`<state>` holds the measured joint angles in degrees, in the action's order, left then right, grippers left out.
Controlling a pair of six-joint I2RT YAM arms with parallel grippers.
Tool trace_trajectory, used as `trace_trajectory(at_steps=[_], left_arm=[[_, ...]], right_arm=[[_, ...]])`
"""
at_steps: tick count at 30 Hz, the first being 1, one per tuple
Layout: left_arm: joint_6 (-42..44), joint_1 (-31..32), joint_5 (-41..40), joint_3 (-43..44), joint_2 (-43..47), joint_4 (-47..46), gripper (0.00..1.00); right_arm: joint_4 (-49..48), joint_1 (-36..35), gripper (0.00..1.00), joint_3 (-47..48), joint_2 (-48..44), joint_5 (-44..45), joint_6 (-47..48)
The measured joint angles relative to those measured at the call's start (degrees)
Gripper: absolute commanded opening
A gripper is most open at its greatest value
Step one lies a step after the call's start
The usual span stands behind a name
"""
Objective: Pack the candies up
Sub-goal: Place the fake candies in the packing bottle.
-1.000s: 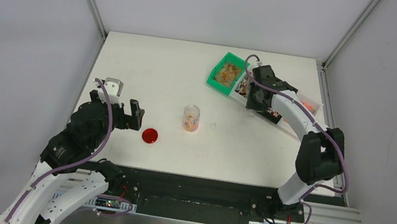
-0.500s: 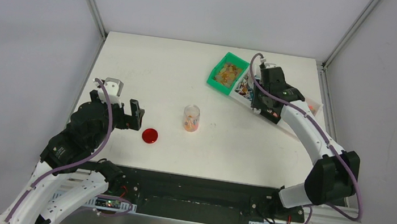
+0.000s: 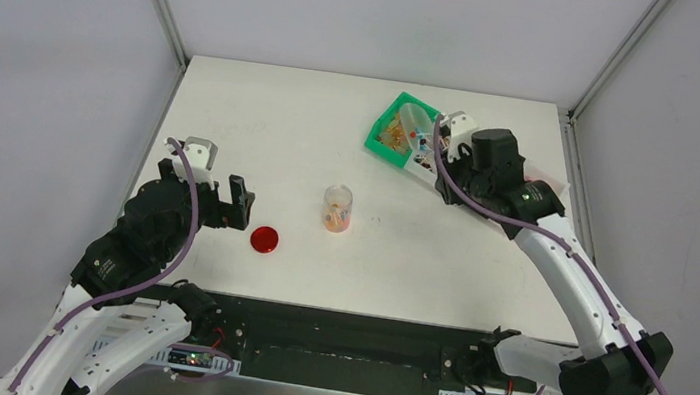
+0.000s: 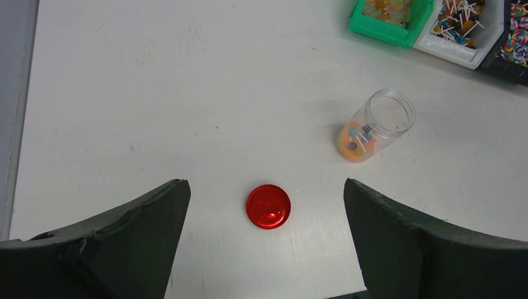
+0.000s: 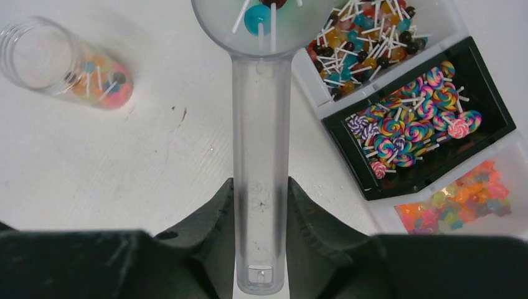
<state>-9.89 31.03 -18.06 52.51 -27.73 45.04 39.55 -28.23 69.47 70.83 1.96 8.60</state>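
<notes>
The candies lie sorted in bins at the back right: amber ones in a green bin point(image 3: 386, 137), small lollipops in a white bin point(image 5: 367, 43), swirl lollipops in a black bin point(image 5: 411, 118), orange gummies in a clear bin point(image 5: 461, 202). My right gripper point(image 5: 260, 187) is shut on the handle of a clear scoop point(image 5: 260, 124). A few lollipops point(image 5: 256, 17) sit in its bowl, which hangs over the green bin. A clear open jar point(image 3: 337, 208) with some candies in its bottom stands mid-table. My left gripper point(image 4: 264, 182) hangs open above a red lid point(image 4: 268, 206).
The bins stand in a slanted row near the table's right edge. The jar point(image 4: 373, 124) is right of the lid point(image 3: 264, 239) and beyond it. Metal frame posts rise at the back corners.
My right arm has lifted the scoop out of the white lollipop bin and swung its bowl left and back over the green bin. The left arm has not moved.
</notes>
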Motion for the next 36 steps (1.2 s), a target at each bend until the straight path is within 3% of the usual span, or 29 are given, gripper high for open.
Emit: trace_trajectory(at_steps=[15, 27, 36], left_arm=[[0.0, 0.0, -0.11, 0.0, 0.0, -0.02, 0.99], [0.0, 0.0, -1.18, 0.0, 0.0, 0.0, 0.99], [0.0, 0.0, -1.22, 0.0, 0.04, 0.0, 0.99]], right_arm=[[6.58, -7.34, 0.0, -2.91, -8.33, -9.2, 18.4], [12.55, -18.95, 0.0, -2.78, -3.74, -0.96, 28.24], [15.87, -22.84, 0.0, 1.38, 1.18, 6.97, 33.03]])
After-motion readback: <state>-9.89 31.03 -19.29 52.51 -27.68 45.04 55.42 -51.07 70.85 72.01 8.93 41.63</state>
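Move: The right hand holds the scoop of stick candies. The packing bottle stands about 19 cm to its left, 3 cm back and some 16 cm lower. The red lid is about 33 cm left and 9 cm back. Ahead are the white tray (18 cm out, 3 cm right), the green tray (22 cm out, 6 cm left) and the black tray (16 cm out, 14 cm right). From the left hand the bottle lies about 9 cm ahead and 24 cm right. Swing the loaded scoop off the trays to the packing bottle: bring the right hand back about 8 cm and some 4 cm left while turning it about 40 degrees counter-clockwise, so the scoop's head points left at the bottle's mouth. Rise slightly, then sink about 4 cm, rolling the hand's left side down some 30 degrees; keep the grip on the handle. ##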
